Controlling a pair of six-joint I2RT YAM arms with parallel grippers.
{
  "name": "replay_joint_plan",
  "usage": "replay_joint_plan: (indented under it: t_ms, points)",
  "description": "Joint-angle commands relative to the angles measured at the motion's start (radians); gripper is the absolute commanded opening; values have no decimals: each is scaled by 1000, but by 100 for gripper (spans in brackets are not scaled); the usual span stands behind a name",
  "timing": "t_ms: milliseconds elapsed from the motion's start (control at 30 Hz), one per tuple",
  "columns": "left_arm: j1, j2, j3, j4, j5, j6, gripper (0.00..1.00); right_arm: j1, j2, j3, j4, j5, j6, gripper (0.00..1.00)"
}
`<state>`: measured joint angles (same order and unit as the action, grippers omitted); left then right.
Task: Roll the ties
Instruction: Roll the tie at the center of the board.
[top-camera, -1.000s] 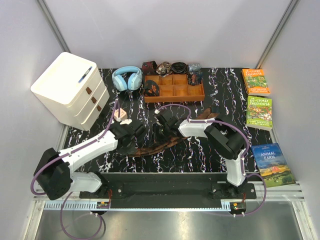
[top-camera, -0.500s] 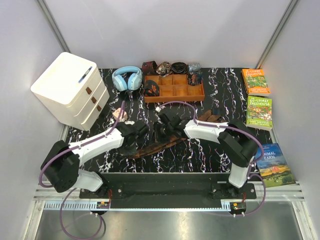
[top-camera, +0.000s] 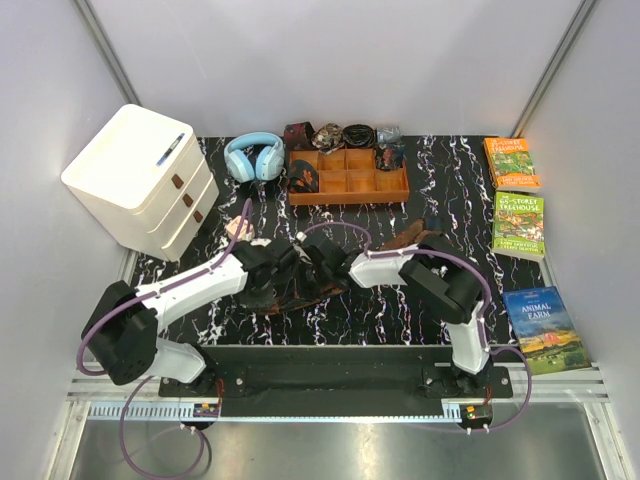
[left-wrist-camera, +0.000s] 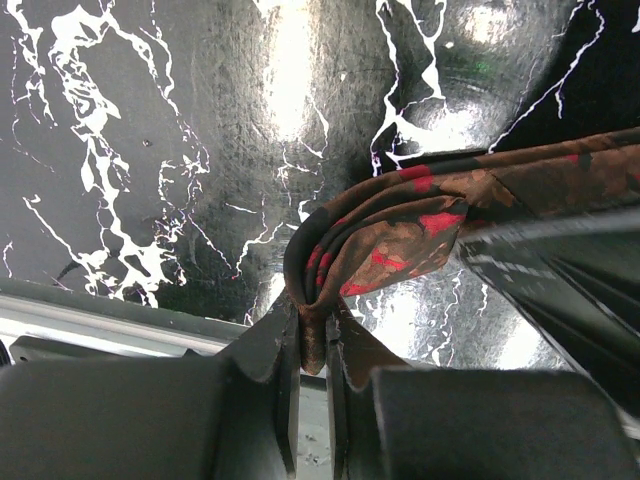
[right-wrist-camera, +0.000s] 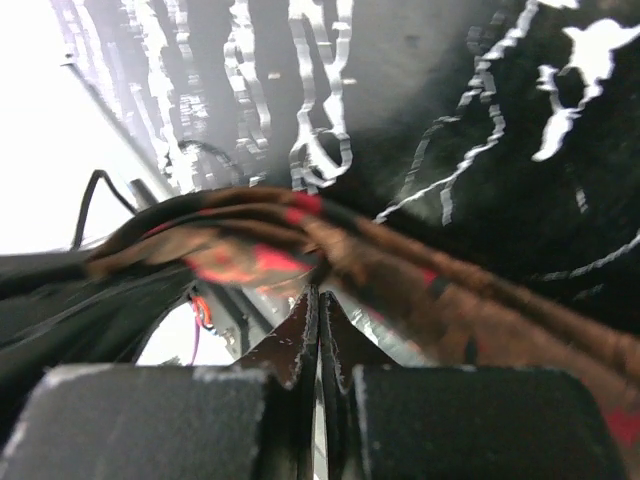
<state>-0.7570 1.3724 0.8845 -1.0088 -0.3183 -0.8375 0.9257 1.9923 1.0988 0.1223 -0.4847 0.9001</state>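
A dark brown tie with red patches (left-wrist-camera: 400, 220) lies stretched out on the black marble table, from the left gripper to the right and on beneath the right arm. My left gripper (left-wrist-camera: 314, 335) is shut on the tie's folded end, which loops out of the jaws. From above, the left gripper (top-camera: 283, 272) sits almost against the right gripper (top-camera: 318, 266). The right gripper (right-wrist-camera: 320, 297) is shut, its tips against the underside of the tie (right-wrist-camera: 400, 265), with nothing visible between the jaws. The far end of the same tie (top-camera: 412, 236) shows behind the right arm.
An orange-brown wooden tray (top-camera: 345, 199) stands at the back with rolled items (top-camera: 330, 135) behind it. Blue headphones (top-camera: 254, 157) and a white drawer unit (top-camera: 140, 180) are at the left. Three books (top-camera: 518, 225) line the right edge.
The right gripper has moved left until it nearly meets the left gripper. The tie, stretched out between them before, is still stretched out long, partly hidden by the right gripper and arm.
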Motion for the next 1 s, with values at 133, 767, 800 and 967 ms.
replay_joint_plan:
  t_ms: [133,767,800,967]
  points:
    - [4,-12,70,-22,24,40,0,15,76,72,76,-12,43,1]
    - [-24,120,218,-13,90,54,0,19,117,162,48,-18,65,1]
    - [-25,146,237,-13,88,54,0,19,117,168,39,-20,62,1]
    - [-51,232,269,-17,76,60,0,19,105,173,-10,-14,53,1]
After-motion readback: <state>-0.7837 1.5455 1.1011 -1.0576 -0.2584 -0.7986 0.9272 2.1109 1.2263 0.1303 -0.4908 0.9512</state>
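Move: The left hand already pinches the tie end; the tie fold at the right fingertips lies about 7 cm to its right, 3 cm ahead and 1 cm lower. The wooden block stands some 15 cm ahead of the left hand and 5 cm left, 3 cm lower. From the right hand, the pinched tie end is about 7 cm left, 3 cm back and 1 cm higher; the tie's far end lies 25 cm right, 11 cm ahead and 2 cm lower. Left hand keeps the tie end, moving 4 cm right towards shut right fingertips that push the fold left. ##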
